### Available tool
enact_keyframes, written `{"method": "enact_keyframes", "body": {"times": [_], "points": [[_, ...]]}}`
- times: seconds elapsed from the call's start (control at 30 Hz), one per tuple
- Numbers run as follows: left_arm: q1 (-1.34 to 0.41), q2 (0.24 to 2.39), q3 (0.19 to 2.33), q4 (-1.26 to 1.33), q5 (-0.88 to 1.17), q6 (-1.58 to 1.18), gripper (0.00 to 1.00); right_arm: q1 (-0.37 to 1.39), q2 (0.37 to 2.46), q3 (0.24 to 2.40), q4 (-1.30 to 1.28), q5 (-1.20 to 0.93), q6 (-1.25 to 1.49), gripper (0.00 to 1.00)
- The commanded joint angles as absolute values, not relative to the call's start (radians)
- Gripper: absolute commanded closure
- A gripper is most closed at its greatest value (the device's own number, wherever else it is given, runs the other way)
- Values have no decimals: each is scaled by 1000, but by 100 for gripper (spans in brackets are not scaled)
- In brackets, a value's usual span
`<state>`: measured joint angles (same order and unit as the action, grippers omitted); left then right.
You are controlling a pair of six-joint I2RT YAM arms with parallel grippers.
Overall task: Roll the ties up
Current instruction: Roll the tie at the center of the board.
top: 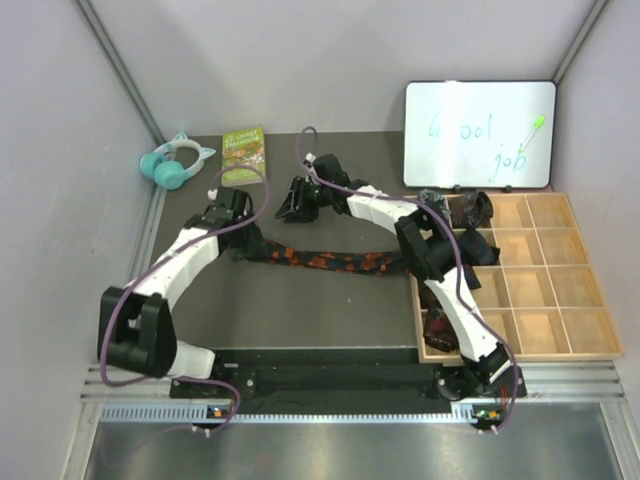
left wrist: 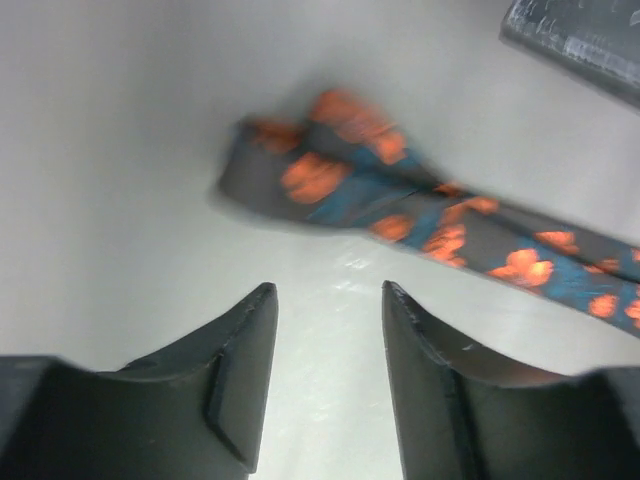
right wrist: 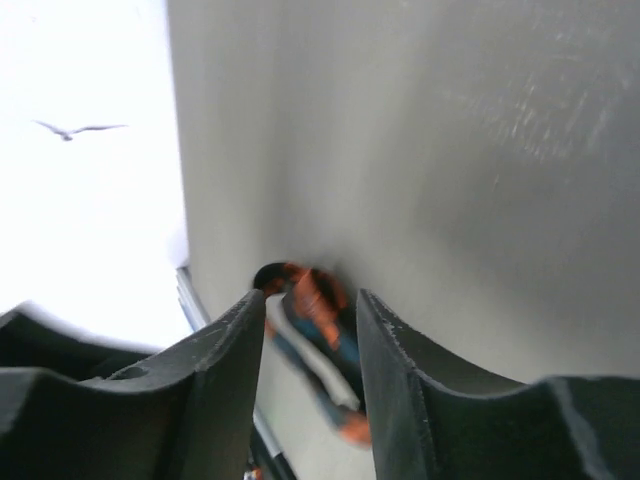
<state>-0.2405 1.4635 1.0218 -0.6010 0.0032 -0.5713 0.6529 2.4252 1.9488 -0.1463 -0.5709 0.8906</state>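
Observation:
A long black tie with orange-red blotches point(top: 330, 262) lies flat across the middle of the table. Its left end point(left wrist: 330, 180) shows blurred just ahead of my left gripper point(left wrist: 328, 290), which is open with only bare table between its fingers. In the top view the left gripper point(top: 238, 235) hovers by that end. My right gripper point(top: 290, 205) is behind the strip, apart from it. In the right wrist view its jaws point(right wrist: 308, 298) stand apart, and a blurred, curled piece of the tie point(right wrist: 318, 305) shows through the gap. Rolled ties point(top: 470, 208) sit in the tray.
A wooden compartment tray point(top: 560, 300) fills the right side, with the right arm's elbow over its left edge. A whiteboard point(top: 480, 135) leans at the back right. Teal headphones point(top: 177, 160) and a green book point(top: 243, 153) lie at the back left.

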Motion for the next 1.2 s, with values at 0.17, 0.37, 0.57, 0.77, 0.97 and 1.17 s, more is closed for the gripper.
{"method": "enact_keyframes", "body": {"times": [0.17,0.37,0.57,0.77,0.97,1.17], "points": [[-235,1344,756,-500,-134,-689,72,726,2621,2204,-186,-634,896,68],[-232,1425,732,-416,-118,-678,78,750,2646,2206,-193,-647,902,73],[-229,1494,739,-342,-107,-676,80,769,2634,2143,-180,-657,923,79],[-221,1562,772,-307,-100,-666,81,776,2646,2120,-146,-699,962,84],[-221,1578,781,-293,-94,-664,82,787,2637,2095,-101,-715,999,84],[-219,1508,761,-350,-80,-658,82,772,2623,2106,-101,-704,1005,82]]}}
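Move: The tie's curled left end lies some 3 cm ahead of the left hand, about 1 cm to its left and 8 cm below. From the right hand the same end is about 7 cm back, 7 cm to the left and 7 cm down. The book lies roughly 23 cm ahead of the left hand, neither left nor right of it, and the headphones about 21 cm ahead and 16 cm left, both some 8 cm below. Both grippers arrive at the tie's curled left end: the left fingertips against its near edge, the right fingertips narrowed around its upright fold from the far side. The left hand swings back and left while sinking about 7 cm, closing most of the way, then runs low forward about 6 cm to the tie; the right drops, going left then back, some 6 cm each way. ##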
